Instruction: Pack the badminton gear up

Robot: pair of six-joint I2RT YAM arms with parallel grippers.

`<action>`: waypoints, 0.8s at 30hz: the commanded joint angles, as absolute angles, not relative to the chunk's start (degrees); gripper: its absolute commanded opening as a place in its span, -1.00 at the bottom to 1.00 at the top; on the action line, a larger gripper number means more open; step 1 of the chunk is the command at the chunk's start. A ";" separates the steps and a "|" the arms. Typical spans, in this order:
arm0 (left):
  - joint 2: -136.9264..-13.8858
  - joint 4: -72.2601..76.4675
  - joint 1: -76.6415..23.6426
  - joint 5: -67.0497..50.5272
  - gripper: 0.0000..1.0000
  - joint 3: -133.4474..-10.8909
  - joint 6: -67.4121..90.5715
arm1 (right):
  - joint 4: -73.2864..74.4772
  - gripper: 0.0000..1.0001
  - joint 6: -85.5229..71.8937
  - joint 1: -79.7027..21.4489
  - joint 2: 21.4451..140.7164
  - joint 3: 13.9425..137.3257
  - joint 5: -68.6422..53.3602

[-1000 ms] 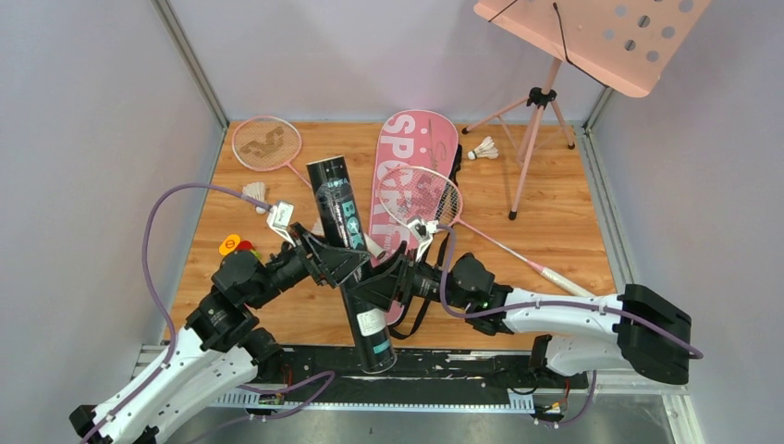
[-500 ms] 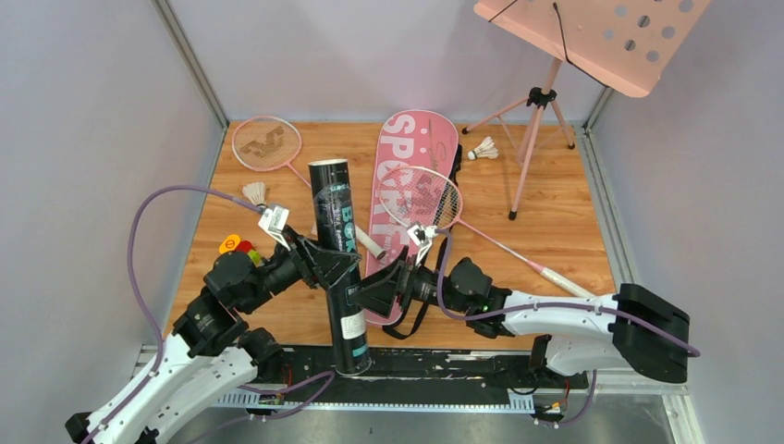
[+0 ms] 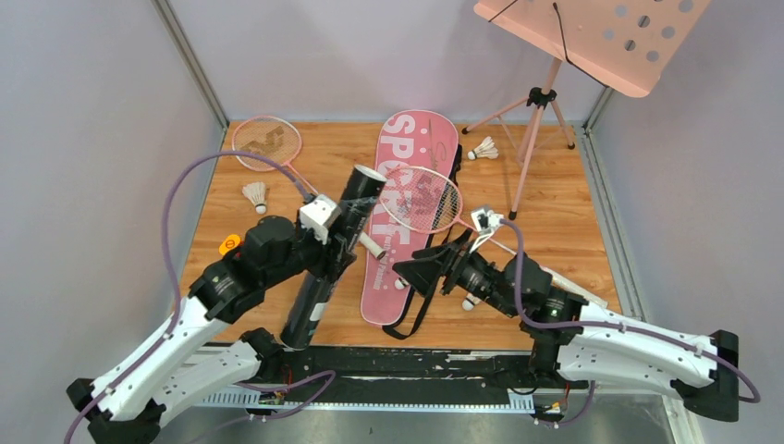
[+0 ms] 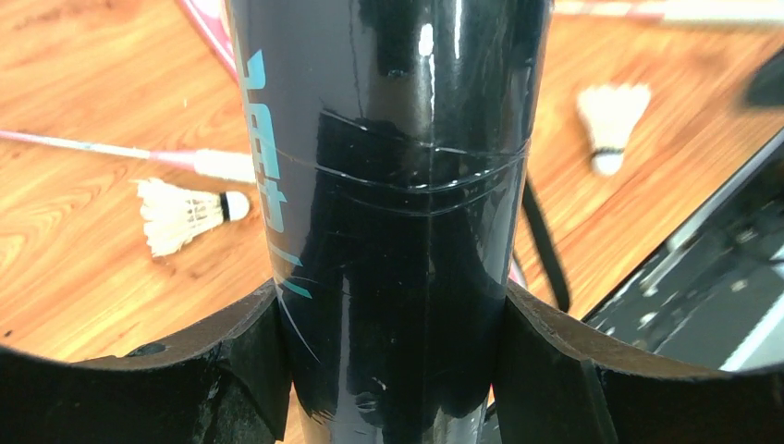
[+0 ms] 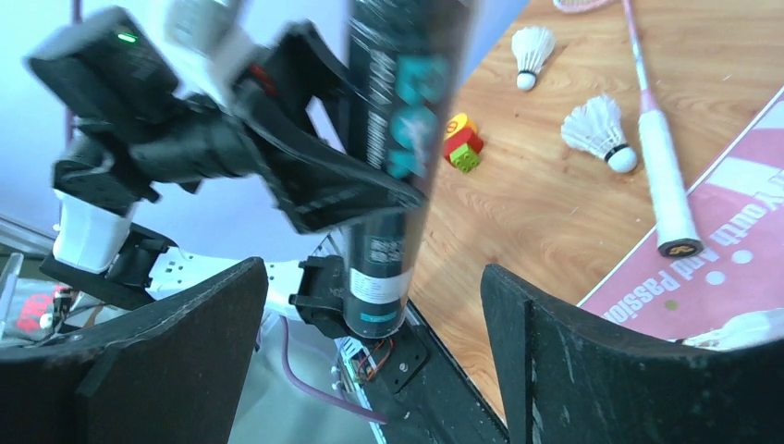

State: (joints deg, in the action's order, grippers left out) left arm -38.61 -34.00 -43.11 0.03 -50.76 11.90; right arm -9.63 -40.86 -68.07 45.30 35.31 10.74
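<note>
The long black tube (image 3: 324, 268) is off the table and tilted, its open top (image 3: 366, 176) leaning back and to the right. My left gripper (image 3: 336, 244) is shut on its middle; in the left wrist view the tube (image 4: 388, 185) fills the gap between both jaws of the gripper (image 4: 393, 356). My right gripper (image 3: 418, 274) is open and empty over the pink SPORT bag (image 3: 411, 148), right of the tube (image 5: 398, 139). One pink racket (image 3: 266, 141) lies at the back left, the other racket (image 3: 422, 198) on the bag. Shuttlecocks (image 3: 254, 194) (image 3: 483, 148) lie on the wood.
A pink music stand (image 3: 592, 37) rises at the back right, its tripod legs (image 3: 522, 157) on the table. A small orange, red and green toy (image 5: 462, 141) sits by the left wall. The bag's black strap (image 3: 421, 310) trails toward the front edge. Grey walls close three sides.
My right gripper has let go of the tube, opened and pulled back to the right. The left gripper has closed on the tube and swung it left, tilting its top to the right.
</note>
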 commanded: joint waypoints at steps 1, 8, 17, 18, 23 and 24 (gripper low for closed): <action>-42.54 -33.12 -43.44 -3.26 -0.02 -51.44 0.72 | 1.36 0.68 -38.33 -68.12 40.09 39.43 14.94; -40.64 -33.51 -46.55 1.34 -0.11 -50.13 -14.94 | 7.30 0.28 -31.66 -68.12 34.35 43.43 11.97; -36.86 -34.55 -56.38 -2.90 -0.08 -46.26 -26.10 | 13.12 0.08 -26.77 -68.12 37.57 50.39 9.06; -36.77 -34.87 -57.12 -1.56 -0.10 -46.10 -26.37 | 13.32 0.05 -26.85 -68.13 37.92 50.75 8.98; -36.31 -34.73 -58.43 1.19 -0.14 -44.87 -27.41 | 13.72 -0.05 -26.33 -68.12 40.48 51.23 10.15; -36.13 -34.28 -58.47 0.74 -0.14 -44.48 -27.37 | 13.67 -0.07 -26.47 -68.12 41.06 51.21 9.79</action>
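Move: The left hand already grips the black shuttle tube near mid-length, standing steeply; its white end is about 5 cm ahead, 3 cm right and 16 cm above that hand. From the right hand, wide open and empty, this end lies roughly 9 cm ahead, 17 cm left and 14 cm up. On the table, the racket's grip end is some 18 cm ahead, 6 cm right and 25 cm below the left hand; the shuttlecock on the bag is about 14 cm ahead, 3 cm left and 27 cm below the right. Rolling and swinging clockwise, the left hand keeps its grip and tips the tube's white end over to the right, towards the right gripper, while sinking about 5 cm and drawing back 4. The right hand gives way some 5 cm to the right, rises about 6 before easing slightly down and back left, rolls a little, and narrows its fingers to about half open by the white end. ##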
